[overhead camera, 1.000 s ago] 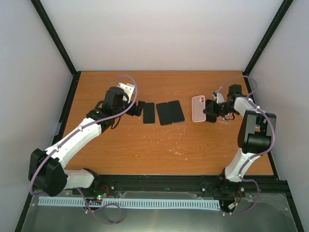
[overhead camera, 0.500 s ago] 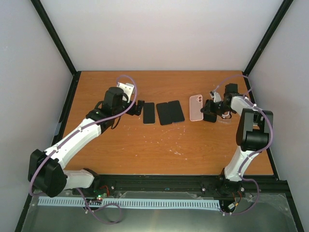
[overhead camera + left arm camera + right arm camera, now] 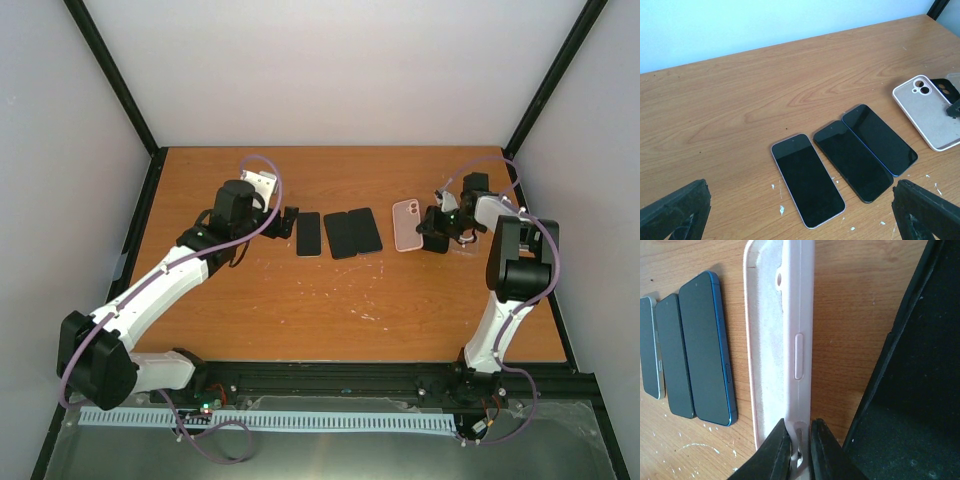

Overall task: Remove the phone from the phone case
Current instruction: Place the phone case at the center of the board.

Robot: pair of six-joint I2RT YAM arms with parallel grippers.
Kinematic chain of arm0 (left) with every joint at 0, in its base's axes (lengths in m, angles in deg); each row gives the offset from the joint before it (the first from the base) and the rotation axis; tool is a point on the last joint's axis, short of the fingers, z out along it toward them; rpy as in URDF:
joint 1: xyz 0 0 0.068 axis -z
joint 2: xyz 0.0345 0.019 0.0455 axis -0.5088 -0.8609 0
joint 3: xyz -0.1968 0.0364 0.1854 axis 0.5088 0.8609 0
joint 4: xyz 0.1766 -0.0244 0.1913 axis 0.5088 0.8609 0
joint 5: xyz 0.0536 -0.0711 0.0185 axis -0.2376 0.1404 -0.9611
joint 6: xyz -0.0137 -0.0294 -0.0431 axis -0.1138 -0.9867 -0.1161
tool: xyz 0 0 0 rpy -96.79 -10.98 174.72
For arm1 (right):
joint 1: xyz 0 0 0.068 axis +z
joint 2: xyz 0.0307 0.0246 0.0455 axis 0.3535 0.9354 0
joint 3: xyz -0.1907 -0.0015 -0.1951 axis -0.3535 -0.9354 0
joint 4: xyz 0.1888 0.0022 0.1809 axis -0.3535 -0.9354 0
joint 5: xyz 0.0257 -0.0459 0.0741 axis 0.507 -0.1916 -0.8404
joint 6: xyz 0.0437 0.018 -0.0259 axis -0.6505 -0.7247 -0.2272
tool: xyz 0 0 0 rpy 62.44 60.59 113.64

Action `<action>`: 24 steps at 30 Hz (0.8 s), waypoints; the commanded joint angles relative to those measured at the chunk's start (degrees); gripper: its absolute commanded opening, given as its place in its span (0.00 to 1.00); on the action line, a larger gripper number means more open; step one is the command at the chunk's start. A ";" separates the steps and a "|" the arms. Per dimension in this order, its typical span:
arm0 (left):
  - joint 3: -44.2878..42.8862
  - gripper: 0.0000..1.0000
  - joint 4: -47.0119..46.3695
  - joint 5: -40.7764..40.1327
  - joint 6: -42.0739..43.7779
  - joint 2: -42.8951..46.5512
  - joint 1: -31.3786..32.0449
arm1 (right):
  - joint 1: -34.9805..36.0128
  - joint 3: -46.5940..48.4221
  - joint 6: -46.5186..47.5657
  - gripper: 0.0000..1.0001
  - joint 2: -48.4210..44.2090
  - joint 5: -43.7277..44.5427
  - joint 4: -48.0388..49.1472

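An empty pale pink phone case [image 3: 407, 225] lies open side up at the right of the table, its lining showing. My right gripper [image 3: 432, 232] is shut on the case's near side wall [image 3: 799, 370]; its black fingertips [image 3: 777, 450] pinch the rim. Three bare phones lie side by side, screens up, in the middle: one with a light rim [image 3: 309, 233], a black one [image 3: 341, 234] and a blue-edged one [image 3: 365, 230]. My left gripper [image 3: 289, 222] is open and empty just left of the light-rimmed phone [image 3: 808, 179]. The case also shows in the left wrist view [image 3: 927, 112].
A black object [image 3: 910, 390] lies right beside the case on its right, filling the right of the right wrist view. White flecks [image 3: 781, 210] mark the wood near the phones. The table's back edge meets the white wall.
My right gripper has shifted slightly to the left with the case in it. The left arm and the three phones have not moved.
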 commanded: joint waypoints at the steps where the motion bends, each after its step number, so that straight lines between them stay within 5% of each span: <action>1: -0.04 1.00 -1.03 0.06 0.24 1.48 -0.39 | 0.38 0.05 -0.40 0.11 0.11 -1.28 1.42; 12: -0.21 1.00 -0.92 0.23 0.14 1.12 -0.46 | 0.51 1.61 -1.85 0.08 2.89 -4.78 0.42; 24: -0.20 1.00 -0.96 0.22 0.22 1.40 -0.47 | 1.09 -0.83 1.56 0.34 -5.96 1.00 -1.97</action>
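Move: My right hand still pinches the pink case by its right-hand wall, with that edge tipped up. The case's middle lies about 4 cm to my left and 1 cm ahead, with bare board just beneath. The black case lies some 4 cm to my right, level with me and 2 cm lower; the blue-edged phone is roughly 18 cm to my left. From my left hand the pink case is about 35 cm right, 6 cm ahead and 20 cm below. I ease the raised wall of the pink case over to my left by about 1 cm, then dip about 1 cm towards the board to lay the case down. As I reach the bottom my right fingers part from their narrow pinch to about a third open and let go of the wall, and I come up slightly. ##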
